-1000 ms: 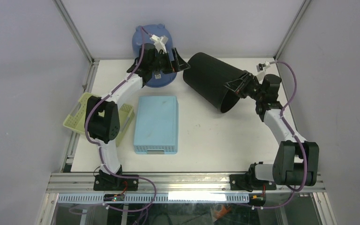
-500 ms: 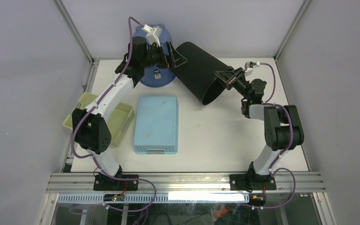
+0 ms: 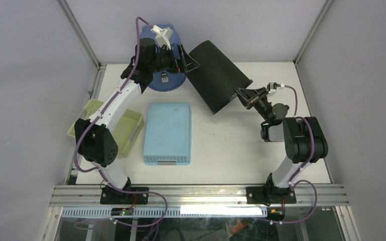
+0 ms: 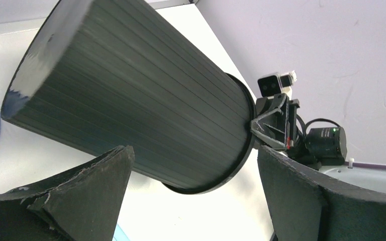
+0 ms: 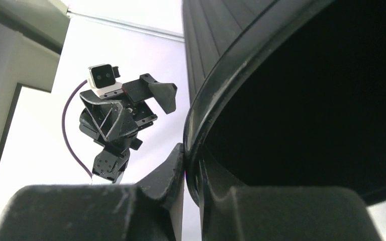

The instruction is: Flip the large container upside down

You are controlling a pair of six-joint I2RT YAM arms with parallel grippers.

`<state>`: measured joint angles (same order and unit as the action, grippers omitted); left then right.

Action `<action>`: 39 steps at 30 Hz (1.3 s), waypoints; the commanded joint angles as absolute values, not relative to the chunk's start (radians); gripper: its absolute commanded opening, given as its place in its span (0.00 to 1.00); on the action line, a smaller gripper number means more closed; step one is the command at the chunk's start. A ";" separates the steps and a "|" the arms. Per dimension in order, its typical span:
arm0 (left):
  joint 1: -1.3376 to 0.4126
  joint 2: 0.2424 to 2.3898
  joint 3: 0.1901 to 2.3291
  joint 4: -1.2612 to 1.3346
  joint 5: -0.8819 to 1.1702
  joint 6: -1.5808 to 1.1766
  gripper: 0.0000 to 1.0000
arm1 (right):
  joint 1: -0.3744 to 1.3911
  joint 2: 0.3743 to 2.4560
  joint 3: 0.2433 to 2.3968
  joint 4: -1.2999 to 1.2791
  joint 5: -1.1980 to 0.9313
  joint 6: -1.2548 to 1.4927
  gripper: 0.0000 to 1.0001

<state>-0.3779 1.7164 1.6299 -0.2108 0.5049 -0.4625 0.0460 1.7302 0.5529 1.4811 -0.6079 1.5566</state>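
The large black container (image 3: 216, 75) hangs tilted above the back of the table, its closed base up and to the left and its open mouth down and to the right. My right gripper (image 3: 242, 93) is shut on its rim, one finger inside and one outside, as the right wrist view (image 5: 191, 168) shows against the dark inside of the container (image 5: 306, 100). My left gripper (image 3: 190, 61) is open next to the container's base and holds nothing. In the left wrist view the ribbed wall of the container (image 4: 130, 95) lies beyond the spread gripper (image 4: 193, 153).
A blue round tub (image 3: 167, 83) stands at the back left behind the left arm. A light blue crate (image 3: 167, 133) lies upside down left of centre. A green basket (image 3: 86, 124) sits at the left edge. Frame posts rise at the back corners.
My right gripper has turned the container, tipping its mouth further downward. The left gripper rose slightly and stayed open beside the base.
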 commanded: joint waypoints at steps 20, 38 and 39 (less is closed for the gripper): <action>-0.381 1.658 1.659 -0.191 0.560 -0.454 0.99 | -0.010 1.609 0.125 1.640 -0.504 1.430 0.06; -0.402 1.657 1.589 -0.190 0.556 -0.471 0.99 | -0.056 1.642 0.075 1.623 -0.479 1.413 0.57; -0.405 1.660 1.582 -0.189 0.554 -0.473 0.99 | -0.059 1.632 0.072 1.601 -0.479 1.410 0.59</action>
<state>-0.3855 1.7111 1.6024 -0.2111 0.5373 -0.4633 -0.0418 1.6691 0.0689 1.4803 -0.4995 1.4338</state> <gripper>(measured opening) 0.989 0.562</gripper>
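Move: My right hand grips the rim of the large black container, whose middle is about 10 cm ahead, 8 cm to the left and roughly 2 cm higher. The bare table it goes to lies some 14 cm below, about 2 cm to the left. From this hand the blue container is 13 cm ahead and 30 cm left at similar height, the light-blue basket 13 cm back, 29 cm left and 11 cm lower. From my left hand, the black container's middle is about 4 cm ahead, 11 cm right and 6 cm lower. Keeping the rim pinched, I bring my right hand down about 13 cm, back towards my base and a little to the right, lowering the leaning container mouth-down onto the table. The wrist tips down some 20 degrees and turns slightly clockwise. Over the last part of the descent I start spreading my fingers to about half open, staying around the rim. ##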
